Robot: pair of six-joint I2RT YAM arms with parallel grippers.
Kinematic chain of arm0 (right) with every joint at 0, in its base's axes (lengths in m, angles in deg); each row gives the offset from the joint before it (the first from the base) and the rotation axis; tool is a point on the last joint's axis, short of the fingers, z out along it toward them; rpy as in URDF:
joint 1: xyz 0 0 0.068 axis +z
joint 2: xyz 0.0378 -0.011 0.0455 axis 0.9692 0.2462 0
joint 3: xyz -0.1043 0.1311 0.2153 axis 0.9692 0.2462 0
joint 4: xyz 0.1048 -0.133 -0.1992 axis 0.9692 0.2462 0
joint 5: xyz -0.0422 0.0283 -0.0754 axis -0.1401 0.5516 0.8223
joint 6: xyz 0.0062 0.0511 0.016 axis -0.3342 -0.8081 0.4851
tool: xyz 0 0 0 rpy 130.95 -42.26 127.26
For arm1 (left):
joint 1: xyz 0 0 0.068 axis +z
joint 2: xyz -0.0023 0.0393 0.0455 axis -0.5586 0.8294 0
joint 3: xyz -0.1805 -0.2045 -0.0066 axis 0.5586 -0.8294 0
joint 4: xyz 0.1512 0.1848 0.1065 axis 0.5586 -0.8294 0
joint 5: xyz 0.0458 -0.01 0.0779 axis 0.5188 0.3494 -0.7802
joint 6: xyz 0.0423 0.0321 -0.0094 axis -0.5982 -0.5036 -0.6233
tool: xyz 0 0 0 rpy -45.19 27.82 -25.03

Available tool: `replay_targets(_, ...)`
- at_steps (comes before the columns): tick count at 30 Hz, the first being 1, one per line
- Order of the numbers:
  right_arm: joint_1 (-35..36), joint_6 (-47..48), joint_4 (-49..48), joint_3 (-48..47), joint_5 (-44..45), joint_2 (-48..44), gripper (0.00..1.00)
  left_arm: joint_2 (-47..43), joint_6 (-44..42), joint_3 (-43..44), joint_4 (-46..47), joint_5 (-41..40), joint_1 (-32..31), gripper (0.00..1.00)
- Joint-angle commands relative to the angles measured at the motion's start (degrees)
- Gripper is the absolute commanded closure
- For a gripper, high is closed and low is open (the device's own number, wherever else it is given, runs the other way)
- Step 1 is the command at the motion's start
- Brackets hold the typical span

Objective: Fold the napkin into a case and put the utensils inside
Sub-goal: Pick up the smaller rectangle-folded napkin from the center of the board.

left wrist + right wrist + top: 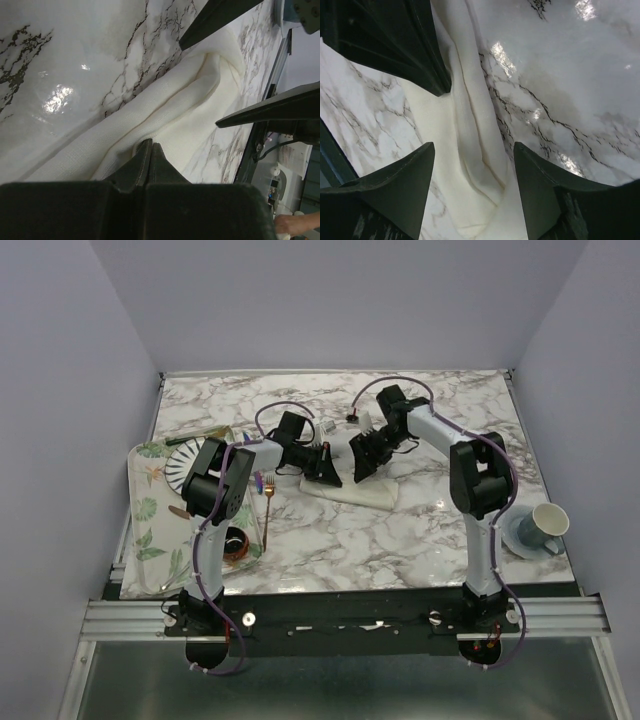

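Observation:
The cream napkin (352, 490) lies bunched into a long folded strip on the marble table, between my two grippers. My left gripper (326, 473) is at the strip's left end. In the left wrist view its jaws are shut, with its tips (150, 146) pinching a raised fold of the napkin (165, 105). My right gripper (362, 464) hovers over the strip's other end. It (472, 152) is open, with one finger on each side of the napkin (475, 165) fold and neither touching it. A copper-gold fork (268, 502) lies beside the tray.
A leaf-patterned tray (145, 530) at the left holds a striped plate (186, 458) and a small dark bowl (237, 543). A cup on a saucer (541, 524) stands at the right edge. Small white parts sit on the grippers.

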Motion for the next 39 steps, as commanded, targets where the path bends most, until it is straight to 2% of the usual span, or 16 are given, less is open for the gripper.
replay_targets(1, 1.6, 5.5, 1.8, -2.3, 4.0, 2.4, 0.28, 5.1, -5.4, -2.1, -6.8, -8.4, -0.9, 1.00)
replay_targets(7, 3.1, 8.0, 2.5, -1.2, 5.6, 3.4, 0.30, 5.1, -5.4, -2.3, -6.7, -8.5, -1.0, 1.00)
replay_targets(17, 4.2, 11.1, 6.1, 0.2, 5.0, 4.3, 0.45, 5.3, -4.2, -2.6, -5.4, -8.7, -1.0, 1.00)
replay_targets(20, 4.2, 11.0, 6.1, -0.4, 5.6, 4.5, 0.60, 5.3, -3.6, -2.7, -5.2, -8.7, -0.9, 1.00)
replay_targets(23, 4.3, 10.7, 6.1, -0.8, 6.3, 4.4, 0.79, 4.9, -3.1, -3.0, -4.5, -8.5, -0.9, 1.00)
replay_targets(24, 4.3, 10.7, 6.1, -0.9, 6.2, 4.3, 0.93, 4.6, -2.8, -3.5, -4.0, -8.5, -0.8, 1.00)
replay_targets(25, 4.2, 10.6, 6.1, -0.9, 6.2, 3.9, 0.99, 4.1, -1.6, -3.9, -3.2, -8.3, -0.9, 1.00)
replay_targets(26, 4.2, 10.5, 5.9, -0.6, 6.3, 3.6, 0.99, 2.9, -0.9, -4.4, -0.9, -8.1, -0.7, 1.00)
replay_targets(27, 4.2, 10.5, 5.8, -0.4, 6.2, 3.2, 0.99, 2.1, 0.0, -5.3, 0.2, -7.8, -0.5, 0.98)
replay_targets(30, 4.3, 10.1, 3.7, 1.7, 6.8, 0.1, 1.00, -1.9, 5.5, -7.5, 7.0, -5.7, 0.8, 0.70)
replay_targets(31, 4.2, 10.0, 3.0, 2.5, 7.1, -0.8, 0.99, -3.2, 6.6, -8.0, 8.9, -5.4, 1.3, 0.57)
replay_targets(34, 4.3, 9.8, -0.6, 5.8, 9.4, -5.0, 0.99, -9.1, 8.1, -9.0, 12.2, -5.9, 3.1, 0.43)
replay_targets(39, 4.2, 9.7, -9.2, 10.4, 17.3, -11.9, 0.99, -17.7, 4.7, -8.7, 8.2, -9.6, 5.8, 0.38)
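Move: The left fingers are already shut on the napkin's folded far edge; the napkin's middle lies about 3 cm to that hand's right, 2 cm back and 1 cm lower. From the open right hand the napkin's middle is some 4 cm back, 3 cm left and 4 cm down. The fork lies roughly 16 cm left of the left hand and 6 cm back, the purple knife about 20 cm left of it and 5 cm ahead, both some 2 cm below it. The right hand sinks about 3 cm and draws back 2 cm onto the napkin's far fold just to the right of the left fingers, turning some 10 degrees counter-clockwise, shuts its fingers to pinch the fold and then starts to rise with it. The left hand keeps its shut fingers still on the napkin until the right has its grip, then opens, lets go and pulls up and away to its left, about 4 cm up and 2 cm left. ##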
